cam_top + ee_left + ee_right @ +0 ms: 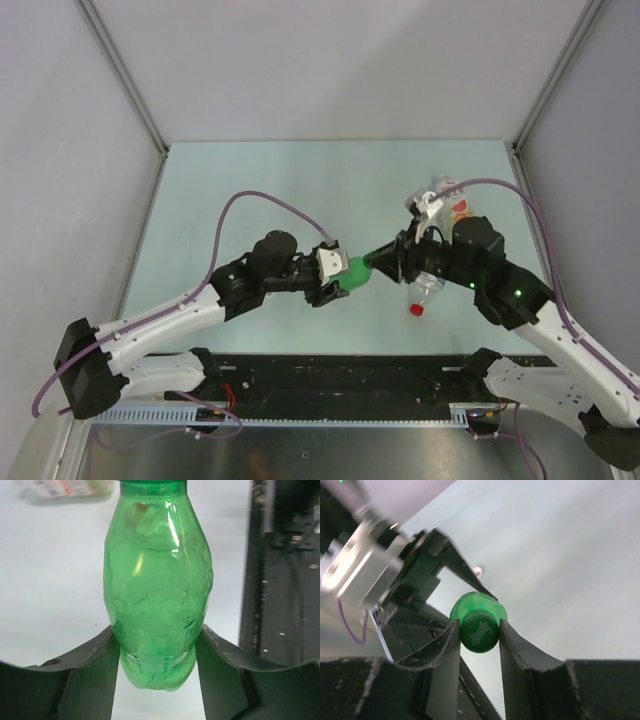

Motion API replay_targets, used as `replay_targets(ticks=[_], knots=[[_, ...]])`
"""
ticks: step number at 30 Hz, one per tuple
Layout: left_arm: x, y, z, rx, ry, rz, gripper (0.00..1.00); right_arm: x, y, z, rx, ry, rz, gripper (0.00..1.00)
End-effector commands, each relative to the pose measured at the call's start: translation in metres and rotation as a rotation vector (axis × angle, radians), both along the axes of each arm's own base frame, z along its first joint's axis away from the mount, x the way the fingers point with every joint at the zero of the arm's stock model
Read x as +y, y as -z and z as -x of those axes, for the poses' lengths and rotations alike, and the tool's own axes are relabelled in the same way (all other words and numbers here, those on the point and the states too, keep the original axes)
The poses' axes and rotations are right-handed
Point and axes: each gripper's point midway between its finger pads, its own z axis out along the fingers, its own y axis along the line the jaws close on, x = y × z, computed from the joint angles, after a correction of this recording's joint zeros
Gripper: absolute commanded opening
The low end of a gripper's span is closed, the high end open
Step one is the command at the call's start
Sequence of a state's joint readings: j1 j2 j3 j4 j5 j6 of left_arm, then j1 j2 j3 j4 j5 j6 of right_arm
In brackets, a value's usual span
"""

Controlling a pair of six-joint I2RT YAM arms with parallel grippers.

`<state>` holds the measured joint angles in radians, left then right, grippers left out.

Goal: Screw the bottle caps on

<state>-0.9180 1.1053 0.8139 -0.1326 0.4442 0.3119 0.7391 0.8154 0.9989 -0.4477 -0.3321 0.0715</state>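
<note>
The small green bottle [356,272] hangs sideways above the table between the two arms. My left gripper [343,278] is shut on its lower body; in the left wrist view the bottle [157,580] fills the frame, with both fingers pressed against its base. My right gripper [380,263] is shut on the green cap [479,630], which sits on the bottle's neck with the bottle's shoulder [470,602] just behind it. A slim clear bottle [428,286] wearing a red cap [417,309] lies under the right arm. A wider clear bottle [452,203] lies further back.
The left gripper's white housing [360,565] shows behind the bottle in the right wrist view. A labelled bottle [65,487] lies on the table beyond the green one. The black base rail [340,375] runs along the near edge. Grey walls enclose the table.
</note>
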Motion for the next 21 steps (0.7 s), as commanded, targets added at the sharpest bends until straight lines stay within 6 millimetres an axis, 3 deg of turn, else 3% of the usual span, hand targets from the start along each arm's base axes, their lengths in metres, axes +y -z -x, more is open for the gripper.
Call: replay_targets(ticks=[1,4,10,11,18,21], knots=[[-0.003,-0.059,-0.047,-0.153,-0.224,0.151,0.0,-0.007,0.019,-0.06,0.349,0.5,-0.178,0.0],[-0.003,-0.059,-0.062,-0.183,-0.289,0.155,0.0,0.001,0.018,-0.07,0.433,0.576,-0.267,0.0],[0.004,-0.052,-0.095,-0.237,-0.45,0.122,0.0,-0.01,0.007,-0.087,0.433,0.783,-0.406,0.0],[0.002,-0.049,-0.097,-0.238,-0.449,0.112,0.0,-0.01,0.003,-0.089,0.423,0.787,-0.421,0.05],[-0.003,-0.033,-0.086,-0.2,-0.386,0.097,0.0,-0.001,-0.046,-0.082,0.22,0.602,-0.455,0.88],[-0.003,-0.024,-0.079,-0.172,-0.361,0.081,0.0,-0.006,-0.073,-0.072,0.079,0.513,-0.45,0.98]])
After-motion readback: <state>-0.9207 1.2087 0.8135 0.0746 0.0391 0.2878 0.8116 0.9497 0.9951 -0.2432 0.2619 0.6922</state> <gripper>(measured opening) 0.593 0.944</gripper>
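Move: Between the right fingertips, almost at the right hand point, sits the green bottle's cap, already gripped. The bottle's middle is roughly 6 cm to the left, 2 cm back and 7 cm lower. From the left hand, which holds the bottle low down, that cap lies about 8 cm right, 3 cm ahead and 10 cm up. On the table the red-label bottle lies some 11 cm ahead, 15 cm right and 22 cm below the right hand. Swinging forward together about 8 cm, both hands carry the green bottle and turn against each other: the right, pinching the cap, rolls its left side up and swings clockwise nearly 40 degrees, while the left keeps its grip and turns counter-clockwise some 20. They sink slightly, then ease back up; as they slow, the right fingers open wide and let go of the cap. ##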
